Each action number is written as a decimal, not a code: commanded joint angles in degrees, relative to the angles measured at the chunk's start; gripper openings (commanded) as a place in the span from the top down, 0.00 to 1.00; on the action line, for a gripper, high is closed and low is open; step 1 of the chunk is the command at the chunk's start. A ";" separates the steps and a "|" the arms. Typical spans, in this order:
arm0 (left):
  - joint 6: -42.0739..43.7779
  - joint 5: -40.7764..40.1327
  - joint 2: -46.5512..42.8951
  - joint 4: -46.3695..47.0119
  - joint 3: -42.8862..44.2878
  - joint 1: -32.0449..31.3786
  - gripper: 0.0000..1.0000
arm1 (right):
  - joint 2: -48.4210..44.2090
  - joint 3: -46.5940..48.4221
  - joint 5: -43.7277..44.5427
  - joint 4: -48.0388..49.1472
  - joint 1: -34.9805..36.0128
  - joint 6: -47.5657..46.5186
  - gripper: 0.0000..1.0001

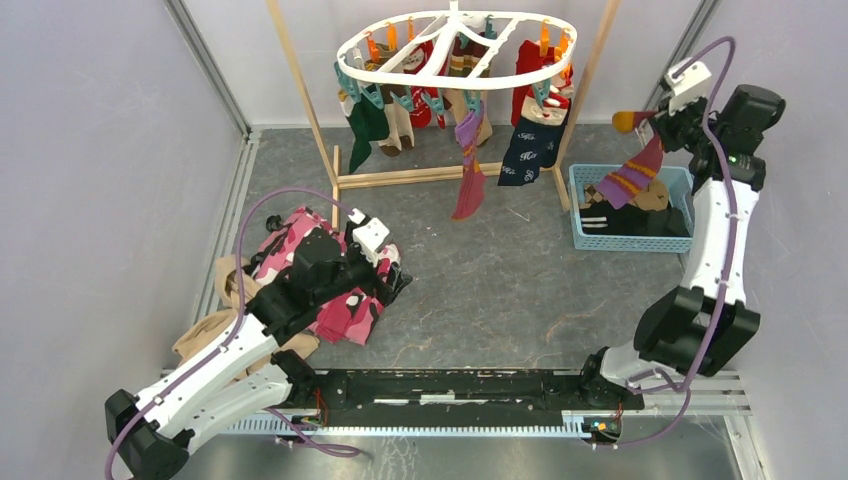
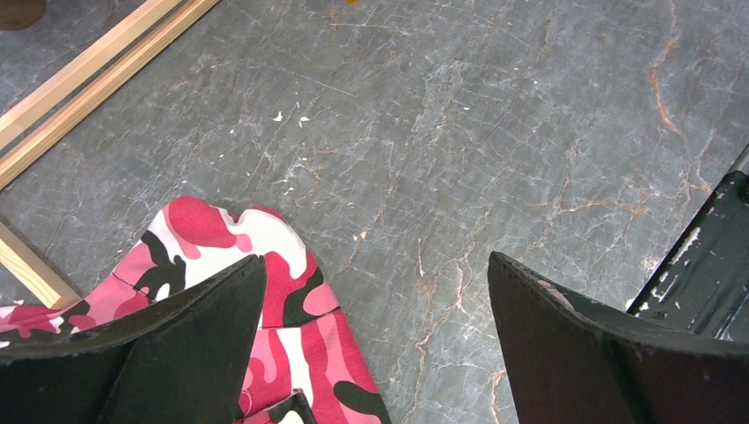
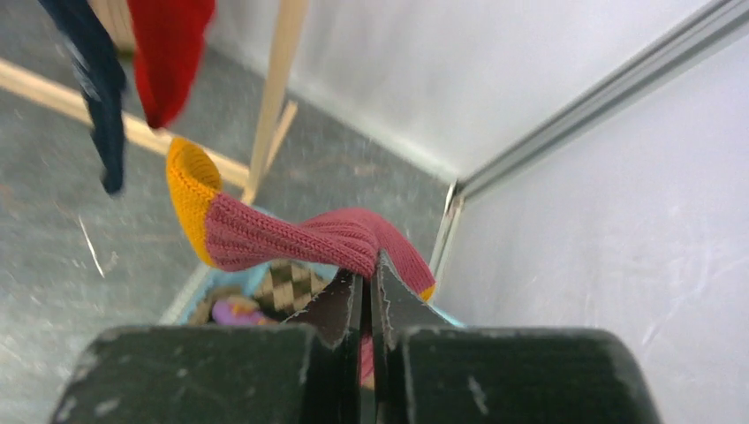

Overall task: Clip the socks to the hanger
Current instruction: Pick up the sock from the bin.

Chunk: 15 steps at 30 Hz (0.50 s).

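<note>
The white oval hanger hangs at the back with several socks clipped to it, among them a maroon one and a dark green one. My right gripper is shut on a maroon sock with a yellow toe, raised above the blue basket; in the top view that sock dangles from my right gripper. More socks lie in the basket. My left gripper stands open and holds nothing, low over the floor beside the pink camouflage cloth.
A light wooden rack carries the hanger; its foot bars lie near my left gripper. A tan cloth sits under the left arm. Grey walls close in on both sides, the right one near my right wrist.
</note>
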 commanded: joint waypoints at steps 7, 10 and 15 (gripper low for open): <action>3.22 17.78 -10.14 16.52 -6.07 0.59 0.00 | -13.11 -3.14 -19.72 8.27 2.79 16.90 0.99; -2.60 22.72 -11.75 26.55 -8.97 0.50 0.00 | -17.15 -9.30 -24.38 6.88 5.30 15.43 0.98; -18.62 22.58 -8.85 45.69 -15.18 0.05 0.02 | -22.35 -19.50 -28.35 1.99 14.13 8.13 0.98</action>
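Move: Some 55 cm to the left of the right hand, 22 cm back and 13 cm lower, waits the open left gripper. The bin lies under the right hand, its middle level front to back, about 5 cm to the right and 26 cm down; the hanging navy sock is about 25 cm left, level with the hand and 8 cm lower. From the left hand, the held sock is roughly 22 cm ahead, 53 cm right and 8 cm up. Swinging left by about 15 cm and 9 cm back, the right hand carries the still-pinched sock off the bin towards the left gripper, rising at first, then dipping, and turning counter-clockwise. The left hand, fingers still wide open and empty, rises 7 cm, draws back and a little right, tips up, turns clockwise and rolls its left side down. ##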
